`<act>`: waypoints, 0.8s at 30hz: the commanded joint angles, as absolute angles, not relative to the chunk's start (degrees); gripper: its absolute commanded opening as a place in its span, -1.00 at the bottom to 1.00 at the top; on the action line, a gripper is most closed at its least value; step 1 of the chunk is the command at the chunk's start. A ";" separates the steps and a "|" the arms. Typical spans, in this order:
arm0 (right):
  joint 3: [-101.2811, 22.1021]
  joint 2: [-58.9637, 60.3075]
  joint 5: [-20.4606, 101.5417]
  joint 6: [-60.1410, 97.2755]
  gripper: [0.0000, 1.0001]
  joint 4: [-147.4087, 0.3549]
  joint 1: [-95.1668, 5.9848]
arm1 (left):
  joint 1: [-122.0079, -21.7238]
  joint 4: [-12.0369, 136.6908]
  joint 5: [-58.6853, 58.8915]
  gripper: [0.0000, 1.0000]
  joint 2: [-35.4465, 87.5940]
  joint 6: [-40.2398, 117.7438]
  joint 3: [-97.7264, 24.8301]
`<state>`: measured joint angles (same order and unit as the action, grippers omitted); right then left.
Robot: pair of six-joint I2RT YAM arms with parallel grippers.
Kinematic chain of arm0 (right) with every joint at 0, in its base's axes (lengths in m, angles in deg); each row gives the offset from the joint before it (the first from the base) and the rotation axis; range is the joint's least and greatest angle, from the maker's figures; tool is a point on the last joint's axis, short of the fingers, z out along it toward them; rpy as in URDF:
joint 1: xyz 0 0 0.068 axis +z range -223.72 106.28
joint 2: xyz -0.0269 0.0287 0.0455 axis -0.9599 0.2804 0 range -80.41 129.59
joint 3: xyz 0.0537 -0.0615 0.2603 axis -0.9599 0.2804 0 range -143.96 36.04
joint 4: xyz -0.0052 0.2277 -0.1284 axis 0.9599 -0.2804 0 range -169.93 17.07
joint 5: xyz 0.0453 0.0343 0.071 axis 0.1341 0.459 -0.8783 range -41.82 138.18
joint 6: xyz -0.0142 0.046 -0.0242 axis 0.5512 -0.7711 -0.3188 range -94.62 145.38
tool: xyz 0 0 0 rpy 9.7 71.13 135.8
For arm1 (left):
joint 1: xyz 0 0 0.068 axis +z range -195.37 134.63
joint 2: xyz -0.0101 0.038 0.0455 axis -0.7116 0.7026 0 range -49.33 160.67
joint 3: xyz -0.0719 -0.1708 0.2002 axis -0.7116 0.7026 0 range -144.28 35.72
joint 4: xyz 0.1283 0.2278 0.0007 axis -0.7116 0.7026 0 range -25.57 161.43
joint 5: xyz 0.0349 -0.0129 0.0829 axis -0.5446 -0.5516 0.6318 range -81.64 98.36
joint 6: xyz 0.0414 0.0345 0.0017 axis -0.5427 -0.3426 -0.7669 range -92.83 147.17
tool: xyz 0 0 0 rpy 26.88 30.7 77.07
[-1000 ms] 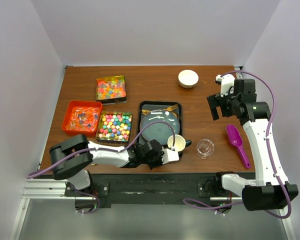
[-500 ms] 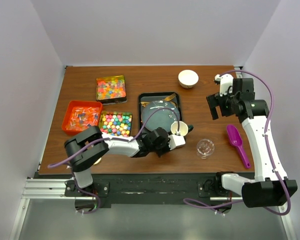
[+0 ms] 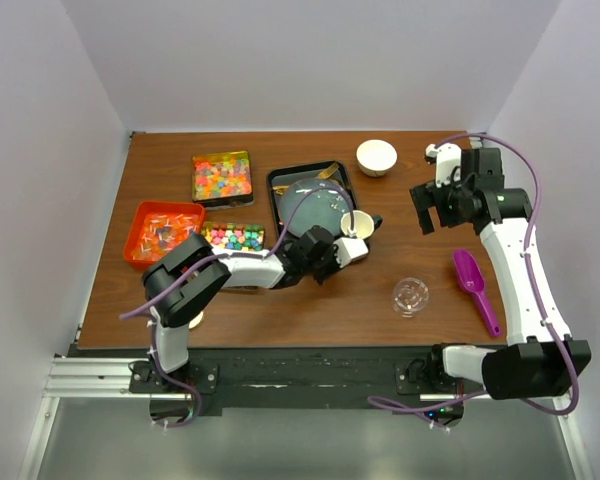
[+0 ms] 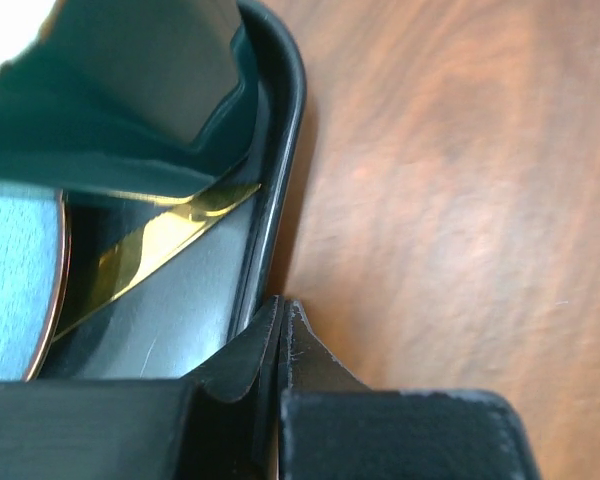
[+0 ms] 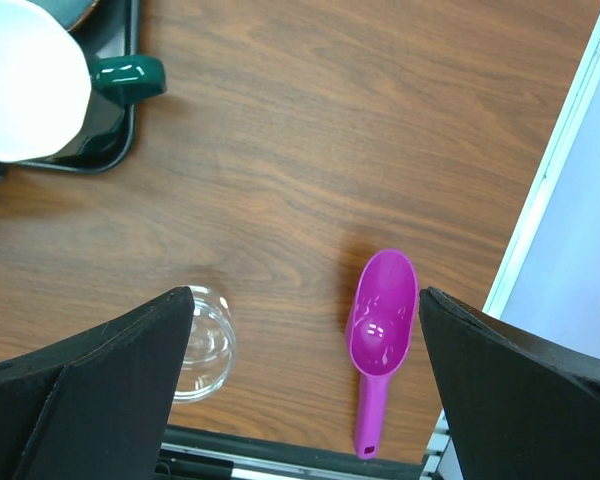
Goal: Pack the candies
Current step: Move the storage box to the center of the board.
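Note:
The candies sit in three containers at the left of the top view: orange-red gummies in a clear box (image 3: 223, 177), clear-wrapped pieces in an orange tray (image 3: 164, 232), and pastel lumps in a box (image 3: 230, 238) partly hidden under my left arm. My left gripper (image 3: 356, 247) (image 4: 280, 305) is shut with nothing in it, its tips against the rim of a black tray (image 3: 277, 195) (image 4: 280, 150). My right gripper (image 3: 432, 208) (image 5: 305, 385) hangs open above the table at the right, over the purple scoop (image 5: 383, 330) and clear jar (image 5: 202, 345).
The black tray carries a blue plate (image 3: 315, 205), a gold utensil (image 4: 160, 240) and a dark green mug (image 3: 357, 222) with a white inside. A white bowl (image 3: 376, 156) stands at the back. The scoop (image 3: 472, 285) and jar (image 3: 410, 295) lie front right.
My shut left gripper has pushed the black tray, with plate and mug, away from the near edge and turned it. The right gripper has sunk slightly toward the back.

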<state>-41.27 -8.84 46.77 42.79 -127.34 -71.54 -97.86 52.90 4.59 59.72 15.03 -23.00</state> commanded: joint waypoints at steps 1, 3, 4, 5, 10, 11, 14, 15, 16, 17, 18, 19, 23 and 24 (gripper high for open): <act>-46.13 -7.99 44.23 41.73 0.97 -125.76 -71.78 | -94.33 52.21 8.72 -1.00 59.56 11.97 -26.33; -47.01 -6.76 43.79 41.12 0.97 -125.40 -71.78 | -93.53 53.00 9.07 -1.00 60.18 11.70 -27.55; -47.80 -6.32 43.79 40.94 0.97 -125.05 -71.78 | -93.10 53.53 9.07 -1.00 60.44 11.27 -28.17; -48.15 -5.27 43.79 40.68 0.97 -124.79 -71.78 | -92.83 54.66 9.24 -1.00 61.14 10.92 -28.78; -50.43 -2.19 43.08 40.32 0.97 -123.91 -71.78 | -90.55 55.02 10.56 -1.00 63.34 10.04 -31.42; -50.70 -2.01 43.00 40.32 0.97 -123.91 -71.78 | -90.19 55.46 10.91 -1.00 64.04 10.03 -31.95; -51.67 -0.78 42.73 39.89 0.97 -123.73 -71.78 | -88.44 55.55 11.35 -1.00 65.18 9.60 -33.36; -51.93 -0.52 42.56 39.88 0.97 -123.73 -71.78 | -88.00 55.81 11.79 -1.00 65.45 9.59 -34.41; -52.28 -0.43 42.03 39.88 0.98 -123.73 -71.78 | -87.04 56.34 11.79 -1.00 65.71 9.94 -35.20; -52.46 -0.25 41.86 39.80 0.97 -123.65 -71.78 | -86.50 57.82 11.62 -1.00 66.24 10.12 -35.99; -52.46 0.01 41.85 39.80 0.97 -123.56 -71.78 | -86.15 58.36 11.62 -1.00 66.42 10.21 -37.04; -52.55 0.10 41.85 39.80 0.97 -123.64 -71.78 | -85.80 58.54 11.70 -1.00 66.51 9.77 -37.31; -52.64 0.71 41.85 39.62 0.97 -123.03 -71.78 | -85.27 58.54 11.97 -1.00 66.86 8.72 -37.49; -52.81 0.80 41.77 39.53 0.97 -122.94 -71.78 | -85.01 58.54 11.97 -1.00 66.86 8.72 -37.67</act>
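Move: The closed left fingertips already rest at the near rim of the black tray, whose middle lies about 12 cm straight ahead of them. On it, the green mug stands roughly 9 cm ahead and 8 cm to the right of that hand; the white bowl is some 27 cm ahead and 13 cm right. The near candy box lies about 24 cm left and 5 cm ahead. From the raised right hand the tray's middle is some 30 cm left, 10 cm ahead and 22 cm down. Keeping its shut fingertips against the near rim, the left hand pushes the tray forward about 10 cm and half as far to the left, staying low and level above the table while turning some 10 degrees counter-clockwise. The right hand, empty and wide open, drifts forward about 5 cm high over the board, touching nothing. ##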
